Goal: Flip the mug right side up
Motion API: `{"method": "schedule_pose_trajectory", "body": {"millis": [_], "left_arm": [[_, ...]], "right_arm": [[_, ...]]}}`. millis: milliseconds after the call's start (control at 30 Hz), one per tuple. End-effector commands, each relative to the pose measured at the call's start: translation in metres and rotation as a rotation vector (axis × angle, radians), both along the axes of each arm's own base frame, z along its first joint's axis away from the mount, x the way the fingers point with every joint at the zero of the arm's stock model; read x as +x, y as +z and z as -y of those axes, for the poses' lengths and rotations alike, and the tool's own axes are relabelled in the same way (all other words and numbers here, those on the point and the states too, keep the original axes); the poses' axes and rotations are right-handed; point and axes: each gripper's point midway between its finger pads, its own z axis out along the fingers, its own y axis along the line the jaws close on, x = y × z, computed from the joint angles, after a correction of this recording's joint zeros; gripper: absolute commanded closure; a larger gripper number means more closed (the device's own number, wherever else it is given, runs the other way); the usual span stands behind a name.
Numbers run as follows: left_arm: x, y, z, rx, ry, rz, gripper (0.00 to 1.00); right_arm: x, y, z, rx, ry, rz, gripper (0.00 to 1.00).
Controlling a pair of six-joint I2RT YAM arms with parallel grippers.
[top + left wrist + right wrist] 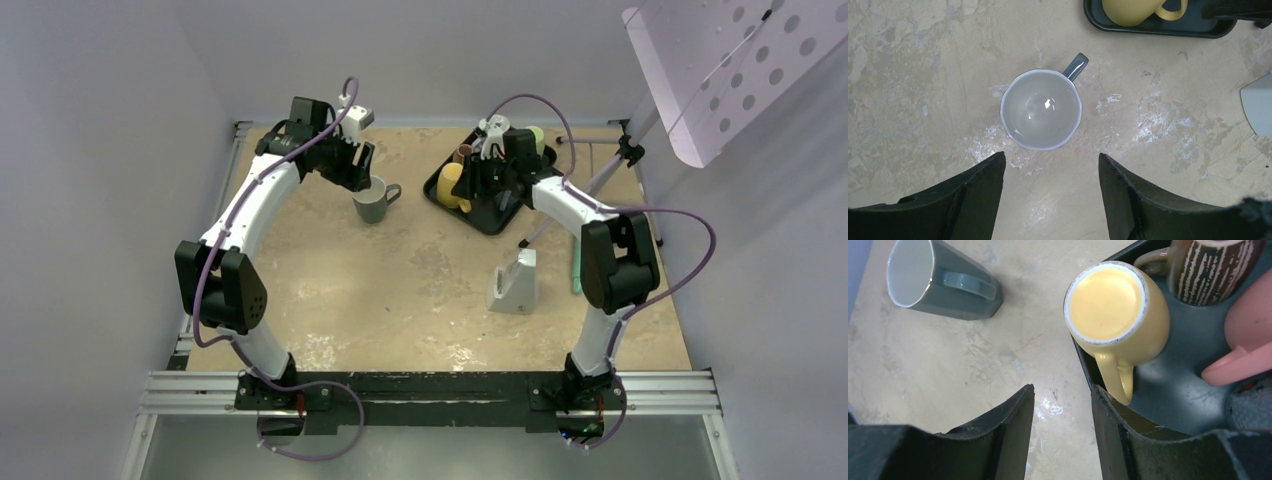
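Observation:
A grey mug [372, 200] stands upright on the table, its white inside facing up [1041, 109] and its handle pointing toward the tray. My left gripper [1050, 156] hangs open just above and beside it [362, 170], touching nothing. A yellow mug [1115, 310] sits upside down at the left corner of the black tray [1178, 390], base up [451, 185]. My right gripper [1063, 387] is open over the tray's edge [487, 180]. One finger is close to the yellow mug's handle, with only bare table between the fingers.
The tray [490, 215] also holds a brown striped mug [1213, 265] and a pink mug [1253, 335]. A pale wedge-shaped block [515, 283] stands mid-table on the right. A perforated panel [730, 70] on a stand overhangs the far right corner.

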Motion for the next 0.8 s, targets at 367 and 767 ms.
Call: {"method": "schedule_pose_trajectory", "body": {"millis": [367,767], "left_arm": [[-0.003,0.011,0.004,-0.048,0.001,-0.001,0.29],[-0.011,0.019,0.006,-0.064,-0.009,0.008,0.29]], "right_arm": [[0.02,-0.01,0.014,-0.389,-0.175,0.196,0.47],[0.044,-0.037,0.017,-0.458,-0.219,0.193,0.53]]}}
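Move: From the right hand the upside-down yellow mug stands in the tray some 6 cm ahead, 3 cm to the left and 7 cm lower, its handle turned back towards the hand. The brown striped mug is about 14 cm straight ahead, the pink mug 11 cm ahead and 7 cm right. The already upright grey mug stands 3 cm ahead and 20 cm left. From the idle left hand the yellow mug lies about 7 cm ahead, 18 cm right and 15 cm below. Rolling its left side down by some 25-30 degrees, so that the fingers point more steeply down, and turning slightly clockwise, the right hand first makes a small sway right and back left near its height. Then it sinks about 7 cm beside the yellow mug towards its handle, easing a couple of centimetres right. The fingers stay about half open, coming close around the handle; contact can't be made out. ##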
